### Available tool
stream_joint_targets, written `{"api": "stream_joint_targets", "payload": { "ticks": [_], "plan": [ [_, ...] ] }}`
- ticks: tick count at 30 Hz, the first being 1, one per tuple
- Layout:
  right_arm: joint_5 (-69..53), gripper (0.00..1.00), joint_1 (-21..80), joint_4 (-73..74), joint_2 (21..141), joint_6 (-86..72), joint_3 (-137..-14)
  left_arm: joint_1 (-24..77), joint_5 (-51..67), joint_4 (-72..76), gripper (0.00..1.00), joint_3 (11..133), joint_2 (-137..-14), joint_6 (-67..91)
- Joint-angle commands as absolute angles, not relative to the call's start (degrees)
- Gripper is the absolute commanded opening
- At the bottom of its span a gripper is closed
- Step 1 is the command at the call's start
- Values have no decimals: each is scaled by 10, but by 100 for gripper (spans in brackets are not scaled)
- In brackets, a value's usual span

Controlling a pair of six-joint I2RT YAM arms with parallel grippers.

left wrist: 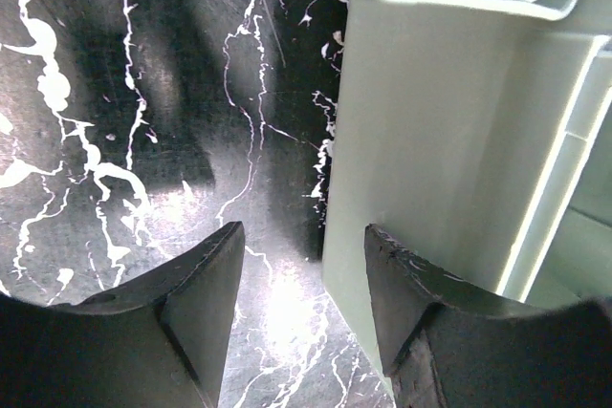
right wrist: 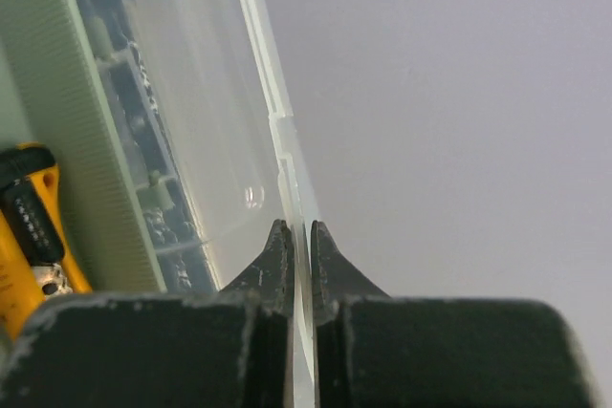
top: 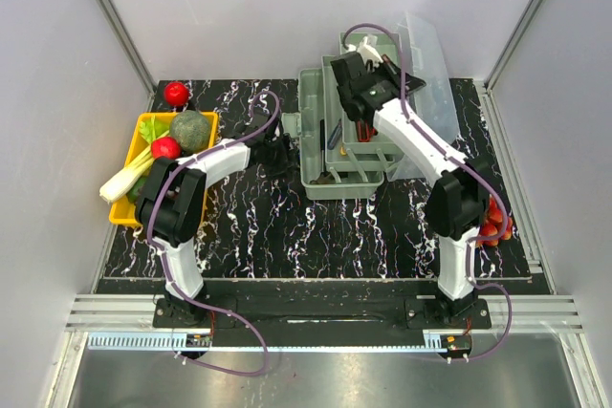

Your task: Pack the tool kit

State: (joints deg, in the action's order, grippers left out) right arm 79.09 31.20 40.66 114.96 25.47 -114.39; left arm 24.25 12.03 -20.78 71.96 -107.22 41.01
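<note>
The pale grey-green toolbox (top: 346, 179) stands open in the middle of the mat, with red- and blue-handled tools (top: 356, 131) lying inside. Its clear lid (top: 428, 74) is raised at the back right. My right gripper (top: 381, 62) reaches over the box and is shut on the lid's thin clear edge (right wrist: 287, 140). A yellow-handled tool (right wrist: 24, 226) shows in the box below it. My left gripper (top: 279, 152) is low at the box's left side and open (left wrist: 301, 231), its right finger (left wrist: 421, 303) close against the box wall (left wrist: 430, 140), with nothing held.
A yellow tray (top: 124, 212) of vegetables sits at the left edge of the mat, with a red ball (top: 175, 93) behind it. Red fruit (top: 492, 225) lies by the right arm's elbow. Pale walls enclose the mat on three sides.
</note>
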Motion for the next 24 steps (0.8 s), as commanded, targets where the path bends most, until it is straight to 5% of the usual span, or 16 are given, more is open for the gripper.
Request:
{"api": "stream_joint_targets", "payload": {
  "ticks": [1, 5, 24],
  "plan": [
    [852, 0, 338, -289, 1147, 649, -1014, 242, 174, -156, 57, 745, -1073, 442],
    [884, 0, 342, -877, 1288, 1247, -1114, 240, 179, -150, 57, 746, -1078, 446],
    [954, 4, 392, -889, 1297, 1247, -1113, 239, 185, -148, 57, 737, -1082, 443]
  ]
}}
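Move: The right hand grips the clear lid's edge; the tool box's lower body is about 17 cm left of it, 4 cm back and 25 cm below. The upper tray is some 10 cm to its left, level in reach, 12 cm below; the front latch is 29 cm left, 3 cm back, 26 cm below. From the left hand, the box body's middle lies 5 cm ahead, 11 cm right, at about its height; the latch is 7 cm ahead, straight in front. Still pinching the clear lid's edge, the right hand carries it about 7 cm left, rolling some 10 degrees. ##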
